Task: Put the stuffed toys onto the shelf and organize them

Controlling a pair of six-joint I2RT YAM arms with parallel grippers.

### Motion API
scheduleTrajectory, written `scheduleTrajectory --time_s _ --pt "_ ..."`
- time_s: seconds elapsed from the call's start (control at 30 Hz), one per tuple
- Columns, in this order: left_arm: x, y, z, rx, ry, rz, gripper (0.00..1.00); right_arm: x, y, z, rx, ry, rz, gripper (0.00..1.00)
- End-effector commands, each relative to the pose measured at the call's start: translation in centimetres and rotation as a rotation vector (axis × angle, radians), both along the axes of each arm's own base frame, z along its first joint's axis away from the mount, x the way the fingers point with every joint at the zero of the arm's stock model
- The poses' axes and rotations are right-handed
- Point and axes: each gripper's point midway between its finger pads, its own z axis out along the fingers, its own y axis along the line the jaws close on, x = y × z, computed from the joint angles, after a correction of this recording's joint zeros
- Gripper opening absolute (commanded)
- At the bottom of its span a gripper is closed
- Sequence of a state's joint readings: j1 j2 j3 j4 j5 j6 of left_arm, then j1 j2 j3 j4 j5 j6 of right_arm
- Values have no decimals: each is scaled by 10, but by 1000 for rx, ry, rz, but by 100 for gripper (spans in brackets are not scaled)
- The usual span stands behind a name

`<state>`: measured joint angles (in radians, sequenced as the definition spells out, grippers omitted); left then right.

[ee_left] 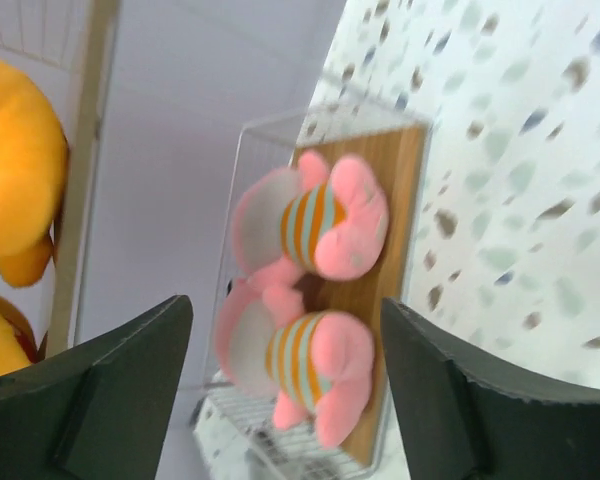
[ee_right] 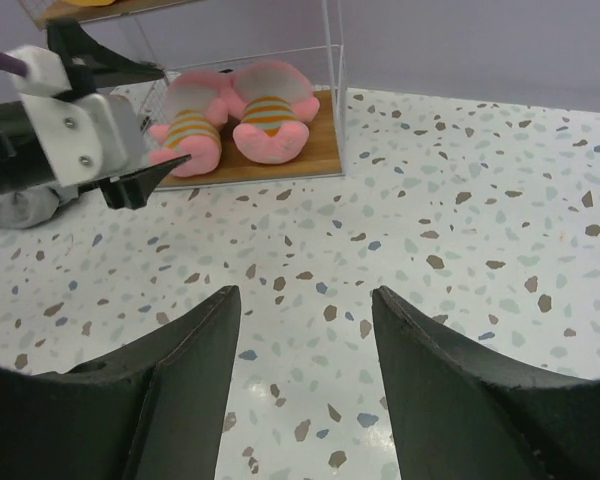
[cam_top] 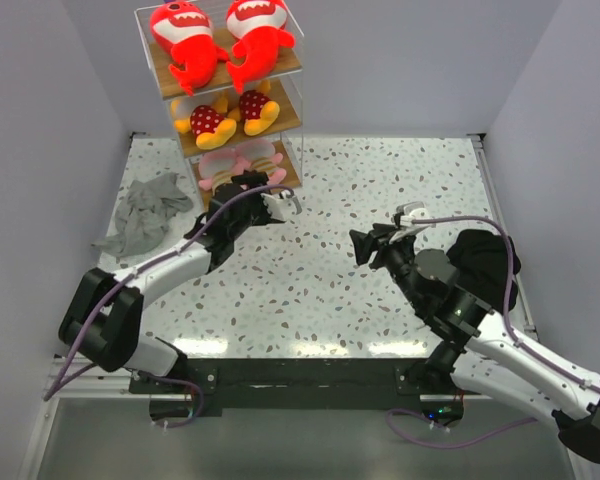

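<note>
The shelf stands at the far left. Two red sharks lie on its top board, two yellow toys in red polka dots on the middle board, and two pink striped toys on the bottom board. My left gripper is open and empty just in front of the bottom board. The left wrist view shows the pink toys between its spread jaws, not touched. My right gripper is open and empty over the table's middle; it also shows in the right wrist view.
A crumpled grey cloth lies left of the shelf's foot. A black cloth lies by the right arm. White walls close the table at the back and both sides.
</note>
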<state>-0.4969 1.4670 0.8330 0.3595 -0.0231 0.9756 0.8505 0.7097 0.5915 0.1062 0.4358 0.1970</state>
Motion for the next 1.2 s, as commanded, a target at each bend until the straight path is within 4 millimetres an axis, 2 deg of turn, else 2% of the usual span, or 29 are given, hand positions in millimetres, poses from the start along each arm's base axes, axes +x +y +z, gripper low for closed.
scheduleTrajectory --time_s 0.0,0.03,0.07,0.1,0.13,0.17,0.2,0.23,0.27,0.33,0.37,0.47,0.5,0.67,0.7,0.87,1.17 --pt "-49 -55 37 -341 144 -175 84 -6 -5 14 21 96 -24 61" --pt "-56 -63 51 -391 158 -204 84 -10 -9 7 -1 128 -25 61" --pt "-71 -72 67 -441 183 -271 88 -14 -9 6 17 148 -18 63" --pt "-82 -77 71 -506 248 -286 94 -17 -9 5 22 160 -9 65" --pt "-91 -79 79 -543 262 -309 100 -23 -13 4 26 176 -6 73" --pt "-104 -77 99 -589 250 -338 100 -26 -12 5 52 191 5 81" --pt "-115 -78 108 -655 281 -355 100 -29 -14 9 69 196 8 98" --pt "-130 -73 122 -696 261 -381 100 -34 -16 8 75 209 16 99" --pt "-140 -71 131 -729 248 -404 100 -38 -14 17 94 208 39 99" --pt "-163 -59 139 -809 229 -426 100 -42 -15 19 84 214 50 98" --pt "-170 -56 148 -857 201 -450 100 -43 -16 28 92 202 56 99" --pt "-194 -45 146 -915 164 -490 100 -43 -16 34 91 203 58 99" --pt "-195 -43 133 -928 182 -476 100 -42 -15 34 91 209 55 99" --pt "-192 -35 126 -1022 255 -383 100 -32 -11 30 99 240 8 99" --pt "-190 -35 132 -1035 260 -373 100 -28 -8 28 88 240 6 98" --pt "-191 -34 137 -1062 261 -371 100 -21 -4 23 59 224 0 99" --pt "-191 -35 135 -1065 271 -369 100 -20 -11 37 86 162 -18 99"
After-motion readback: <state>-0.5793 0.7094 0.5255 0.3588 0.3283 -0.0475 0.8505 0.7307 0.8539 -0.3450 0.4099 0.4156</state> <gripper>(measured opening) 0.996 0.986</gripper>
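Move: On the bottom shelf, the pink toy just set down at its left end lies about 10 cm ahead of the left hand, 10 cm to its left and some 14 cm below. The other pink toy stands beside it, about 12 cm ahead of this hand and 1 cm to its right. The grey cloth lies roughly 28 cm left, nearly level. From the right hand, the left pink toy is about 27 cm ahead, 32 cm left and 22 cm lower. Backing away from the bottom shelf with nothing in its fingers, the left hand draws back about 19 cm, swinging some 6 cm right at first and rising about 15 cm before easing down a little. It rolls nearly 60 degrees, left side sinking, turns clockwise and opens fully. The right hand, also empty, opens wide, tips down some 15 degrees and eases back 2 cm. ##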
